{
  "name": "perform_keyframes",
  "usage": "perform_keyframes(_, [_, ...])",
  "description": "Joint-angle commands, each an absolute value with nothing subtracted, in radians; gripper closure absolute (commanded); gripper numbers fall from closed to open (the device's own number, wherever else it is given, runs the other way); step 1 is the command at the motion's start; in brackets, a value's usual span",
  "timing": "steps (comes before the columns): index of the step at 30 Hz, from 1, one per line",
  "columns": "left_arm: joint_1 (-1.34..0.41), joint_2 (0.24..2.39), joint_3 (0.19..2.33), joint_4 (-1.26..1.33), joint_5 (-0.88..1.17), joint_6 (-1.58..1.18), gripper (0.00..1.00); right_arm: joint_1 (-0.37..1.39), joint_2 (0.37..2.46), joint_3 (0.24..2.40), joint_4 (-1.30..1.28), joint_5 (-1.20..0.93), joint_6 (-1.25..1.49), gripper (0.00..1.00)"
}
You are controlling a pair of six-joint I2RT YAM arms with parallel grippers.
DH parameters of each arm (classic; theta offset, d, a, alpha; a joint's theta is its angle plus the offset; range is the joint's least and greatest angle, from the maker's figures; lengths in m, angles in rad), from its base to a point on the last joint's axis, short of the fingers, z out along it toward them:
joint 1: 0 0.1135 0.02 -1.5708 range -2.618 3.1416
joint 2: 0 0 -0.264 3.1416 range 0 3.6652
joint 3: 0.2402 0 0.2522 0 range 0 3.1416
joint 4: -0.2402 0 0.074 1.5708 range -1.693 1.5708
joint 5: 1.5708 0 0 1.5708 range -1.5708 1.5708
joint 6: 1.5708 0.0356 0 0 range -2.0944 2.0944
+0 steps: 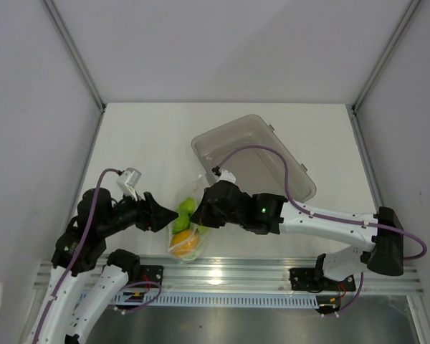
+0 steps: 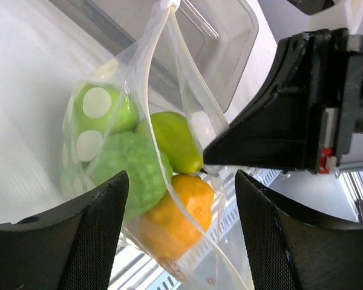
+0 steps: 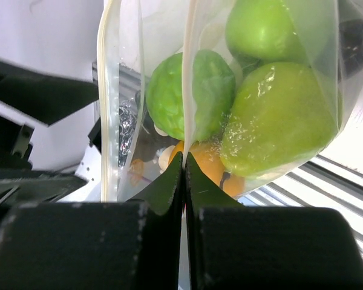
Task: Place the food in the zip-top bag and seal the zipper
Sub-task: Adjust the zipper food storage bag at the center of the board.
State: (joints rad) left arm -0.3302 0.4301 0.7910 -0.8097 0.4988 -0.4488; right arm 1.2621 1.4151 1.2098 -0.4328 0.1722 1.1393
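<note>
The clear zip-top bag [image 1: 188, 231] hangs over the table's near edge, between my two grippers. Inside it the food shows: a green piece with white dots [image 2: 97, 109], a bumpy green one [image 2: 133, 172], a green pear [image 2: 176, 142] and an orange citrus [image 2: 175, 220]. My right gripper [image 3: 184, 158] is shut on the bag's upper edge, pinching one side of the zipper [image 3: 190, 72]. The zipper's other strip [image 3: 109, 90] stands apart from it, so the mouth gapes. My left gripper [image 2: 180, 176] is open, both fingers beside the bag, on its left, gripping nothing.
A rigid grey translucent bin [image 1: 261, 154] lies on the table behind the right arm. The aluminium rail [image 1: 229, 272] at the near edge runs right under the bag. White walls close in the table on three sides.
</note>
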Motion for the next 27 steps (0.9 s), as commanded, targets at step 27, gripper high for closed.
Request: perform_keyframes(27, [-0.373, 0.249, 0.828, -0.949, 0.48, -0.402, 0.3, 1.201, 1.551, 1.463, -0.611, 0.342, 1.413, 1.0])
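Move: The near corner of the zipper food storage bag's open rim hangs about 7 cm back of the open left hand and some 4 cm below it. The orange in the bag lies about 5 cm back, 4 cm right and 10 cm down from the left hand, the cabbage 3 cm right and 1 cm ahead. The right hand already grips the rim; the board's centre lies roughly 13 cm ahead and 8 cm right of it, the tray's middle 16 cm ahead and 17 cm right. Keeping its shut fingers on the bag's rim, the right hand draws the bag forward about 5 cm, rising a little on the way and turning nearly 20 degrees clockwise. Meanwhile the empty left hand, fingers still wide open, pulls back some 4 cm and up about 1 cm, towards the near corner of the bag's mouth, then waits there with that corner in line between its fingertips, not closing on it. ##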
